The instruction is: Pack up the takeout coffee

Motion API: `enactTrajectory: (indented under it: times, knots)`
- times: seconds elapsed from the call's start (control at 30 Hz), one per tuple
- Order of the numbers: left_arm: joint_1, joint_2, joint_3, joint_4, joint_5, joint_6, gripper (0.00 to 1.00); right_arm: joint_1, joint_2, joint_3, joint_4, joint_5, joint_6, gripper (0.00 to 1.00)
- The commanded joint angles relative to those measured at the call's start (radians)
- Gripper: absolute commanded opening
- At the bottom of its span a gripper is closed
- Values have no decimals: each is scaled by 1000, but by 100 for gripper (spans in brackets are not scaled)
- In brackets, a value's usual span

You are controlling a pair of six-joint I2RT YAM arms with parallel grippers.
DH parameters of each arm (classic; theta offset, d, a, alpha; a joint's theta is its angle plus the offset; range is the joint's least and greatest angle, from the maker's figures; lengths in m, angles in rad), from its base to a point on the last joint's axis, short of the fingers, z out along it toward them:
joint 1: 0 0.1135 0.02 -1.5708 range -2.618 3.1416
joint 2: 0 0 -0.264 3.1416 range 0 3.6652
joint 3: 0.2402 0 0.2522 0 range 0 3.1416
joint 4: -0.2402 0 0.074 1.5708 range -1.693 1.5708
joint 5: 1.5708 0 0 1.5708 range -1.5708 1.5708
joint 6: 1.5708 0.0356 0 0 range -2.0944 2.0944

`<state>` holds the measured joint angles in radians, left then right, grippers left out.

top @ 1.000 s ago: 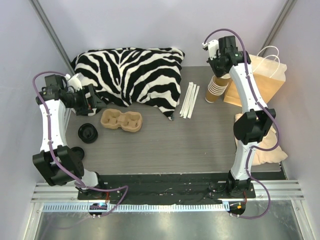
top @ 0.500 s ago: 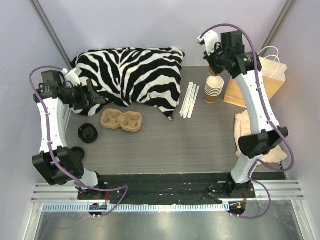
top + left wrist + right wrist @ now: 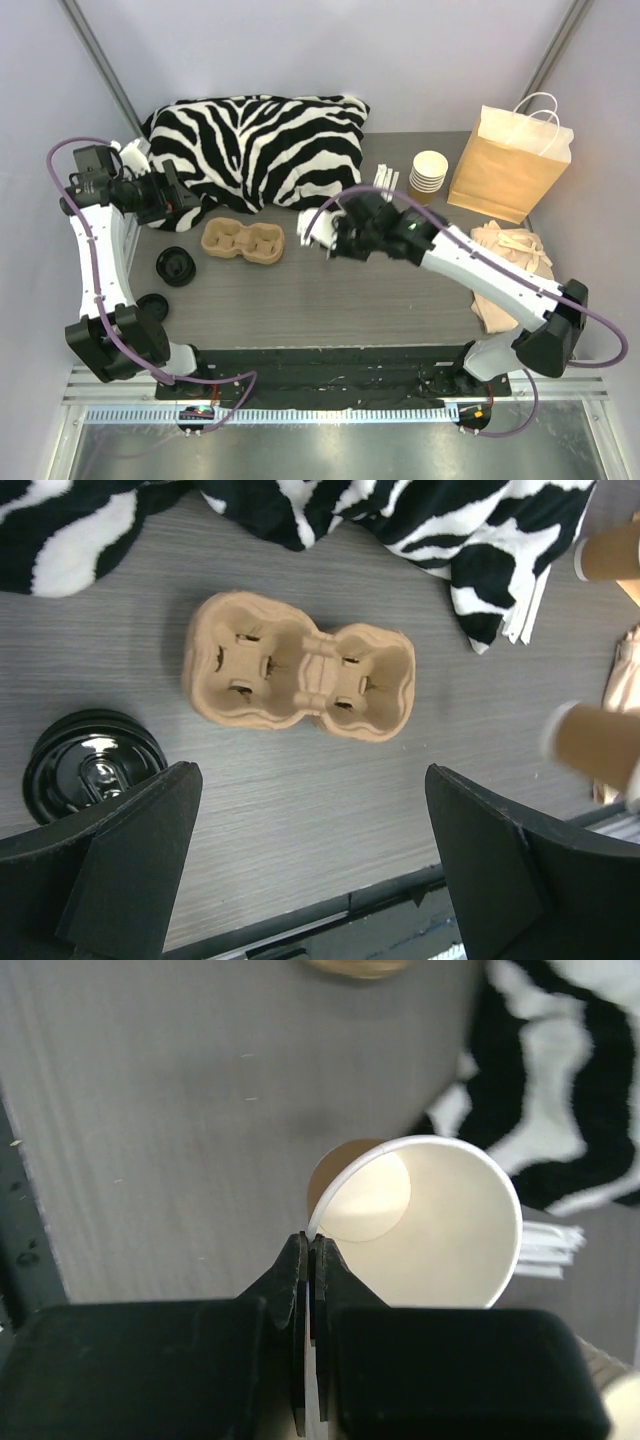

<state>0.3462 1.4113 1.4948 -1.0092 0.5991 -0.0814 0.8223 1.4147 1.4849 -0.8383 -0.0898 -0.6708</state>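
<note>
No lidded takeout coffee is in view. My right gripper (image 3: 309,1240) is shut on the rim of a lidless tan paper cup (image 3: 440,1230), which hangs tilted over the middle of the table; it also shows blurred in the left wrist view, the cup (image 3: 590,742). From above, the right gripper (image 3: 320,236) is just right of the cardboard cup carrier (image 3: 243,241). A loose black lid (image 3: 176,266) lies left of the carrier. My left gripper (image 3: 185,200) hovers open above the carrier's left side, with nothing between its fingers (image 3: 150,820).
A stack of lidless cups (image 3: 429,176) stands at the back right beside a brown paper bag (image 3: 508,162). White sticks (image 3: 383,180) lie by the zebra-striped pillow (image 3: 260,140). A beige cloth (image 3: 515,265) lies at the right.
My right arm has swung from the cup stack at the back right to the table's middle, carrying one cup by its rim. The left arm has hardly moved.
</note>
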Motion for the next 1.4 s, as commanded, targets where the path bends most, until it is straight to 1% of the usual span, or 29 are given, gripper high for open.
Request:
enactTrajectory:
  times: [0.0, 0.07, 0.13, 0.17, 0.23, 0.4, 0.63, 0.77, 0.87, 1.13, 1.23, 1.27, 1.33, 1.37]
  knots:
    - [10, -20, 27, -3, -23, 26, 100, 136, -22, -158, 200, 76, -24, 1]
    - [8, 18, 48, -79, -2, 77, 100, 178, -7, -227, 266, 82, 14, 1]
    - [8, 31, 47, -103, 14, 77, 100, 190, 3, -286, 318, 85, 34, 1]
    - [8, 29, 41, -101, 24, 101, 100, 205, 12, -308, 344, 135, 39, 1]
    - [8, 15, 7, -79, 41, 108, 100, 215, 18, -356, 407, 185, 45, 1]
    - [10, 3, -13, -62, 44, 109, 100, 230, 43, -406, 484, 242, 51, 1]
    - [10, 15, 4, -81, 41, 120, 100, 232, 49, -426, 473, 210, 96, 2]
    - [8, 11, -5, -92, 10, 137, 100, 232, 46, -433, 453, 193, 103, 11]
    - [10, 6, -10, -108, 5, 163, 100, 230, 47, -431, 441, 170, 120, 15]
    - [8, 6, -8, -150, -22, 204, 100, 222, 58, -429, 436, 148, 155, 16]
    - [8, 0, -18, -155, -25, 216, 100, 221, 52, -425, 432, 144, 157, 24]
    - [8, -3, -19, -158, -25, 219, 100, 221, 46, -419, 426, 142, 158, 33]
    - [8, -5, -18, -169, -24, 235, 100, 221, 44, -400, 407, 131, 163, 37]
    - [8, -5, -16, -180, -24, 238, 100, 219, 43, -393, 401, 125, 163, 42]
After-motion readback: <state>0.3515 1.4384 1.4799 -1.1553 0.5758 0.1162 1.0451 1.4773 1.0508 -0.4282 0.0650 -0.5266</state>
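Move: The right hand holds a paper cup by its rim; the bare patch of table it is taken to lies about 6 cm to the hand's left, 1 cm back and 23 cm below. The cup carrier is some 20 cm to the hand's left and 5 cm ahead, the zebra cloth's near corner 9 cm ahead and 1 cm left, the straws 14 cm ahead and 9 cm right, all at table height. From the left hand that patch lies about 28 cm right, 8 cm back and 23 cm below. The right hand, still pinching the paper cup's rim, sinks about 13 cm to the bare table on the near right side of the cup carrier, sweeping some 5 cm back and 3 to 4 cm left early on, then going nearly straight down; once low it all but stops and the fingers open to about a third, one inside and one outside the rim, letting go. Meanwhile the open left hand eases about 4 cm down and back towards the black lids, touching nothing. ##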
